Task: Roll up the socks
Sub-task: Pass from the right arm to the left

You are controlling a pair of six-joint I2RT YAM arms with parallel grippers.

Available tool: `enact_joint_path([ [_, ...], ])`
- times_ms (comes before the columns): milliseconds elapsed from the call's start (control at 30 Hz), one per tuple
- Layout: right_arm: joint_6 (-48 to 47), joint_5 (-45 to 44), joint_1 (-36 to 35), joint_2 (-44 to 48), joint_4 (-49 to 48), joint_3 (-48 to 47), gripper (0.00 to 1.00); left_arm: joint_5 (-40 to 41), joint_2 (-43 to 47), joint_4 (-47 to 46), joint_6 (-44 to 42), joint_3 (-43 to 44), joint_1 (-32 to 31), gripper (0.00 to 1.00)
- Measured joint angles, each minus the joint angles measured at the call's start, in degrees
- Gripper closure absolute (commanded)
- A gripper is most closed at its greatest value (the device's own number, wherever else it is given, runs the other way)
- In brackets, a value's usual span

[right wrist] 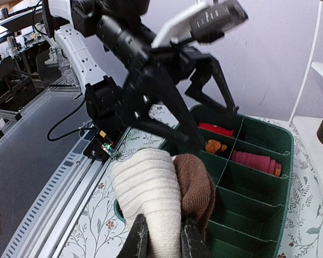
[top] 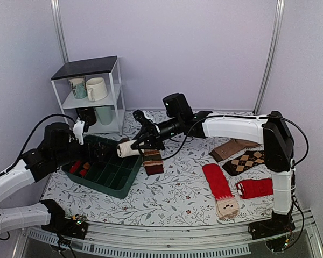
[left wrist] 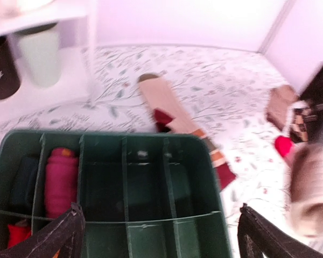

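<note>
The socks (right wrist: pixel 151 188) are a tight roll, cream-white outside with a dark brown layer on one side. My right gripper (right wrist: pixel 160 236) is shut on the roll and holds it in the air by the near right corner of the green divided tray (right wrist: pixel 258 177). From above, the roll (top: pixel 128 149) sits at the tip of the right gripper (top: pixel 137 146), over the tray's rim (top: pixel 126 180). My left gripper (left wrist: pixel 157 215) is open over the tray's compartments with nothing between its fingers; the roll (left wrist: pixel 312 188) is blurred at its right.
Some tray compartments hold other rolled socks, red (top: pixel 75 166) and pink (left wrist: pixel 62 180). A tan striped sock (top: pixel 153 161) lies flat beside the tray. Red socks (top: pixel 217 180), an argyle sock (top: pixel 247 161) and a brown sock (top: pixel 231 149) lie at the right. A white shelf with mugs (top: pixel 91 88) stands back left.
</note>
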State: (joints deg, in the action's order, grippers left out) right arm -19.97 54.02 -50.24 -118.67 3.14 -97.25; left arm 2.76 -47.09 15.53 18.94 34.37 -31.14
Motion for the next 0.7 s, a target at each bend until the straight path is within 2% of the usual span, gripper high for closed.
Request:
enact_joint_path([
  [167,-4.2,0.5,0.0,-1.4,5.1,-0.2,0.96,-10.5,4.9,-1.6,-4.2,1.5,0.0,0.01],
  [300,-6.8,0.5,0.0,-1.4,8.1,-0.4,0.96,-20.3,5.0,-4.7,-6.5,1.9,-0.2,0.01],
  [567,-10.7,0.1,-0.4,-1.4,12.7,-0.5,0.96,-29.4,3.1,-12.0,-8.7,-0.3,-0.6,0.01],
  [700,-11.8,0.0,-0.5,-1.4,13.8,-0.5,0.96,-32.3,-1.0,-14.2,-10.1,-0.1,-0.8,0.01],
])
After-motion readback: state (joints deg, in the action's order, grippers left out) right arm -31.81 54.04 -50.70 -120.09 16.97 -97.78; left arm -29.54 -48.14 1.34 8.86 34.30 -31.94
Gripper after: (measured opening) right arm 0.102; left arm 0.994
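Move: The rolled cream-and-brown sock is already in the right fingers, its middle about 4 cm to the left of that hand and a touch back and below. The left hand's open fingers wait about 15 cm to the right hand's left and 4 cm lower. From the left hand, the rolled sock lies about 11 cm right, 1 cm back and 3 cm up; the green box sits about 3 cm ahead and 15 cm below, the striped sock 10 cm ahead, 16 cm right, 19 cm below. Rightward, up and somewhat back, the left hand swings some 10 cm towards the rolled sock, turning about 35 degrees clockwise so its wide-open fingers face the roll; it dips slightly at the end. The right hand meanwhile sinks 4 to 5 cm and eases slightly back, rolling a little and keeping its grip, with no touch from the left yet. ##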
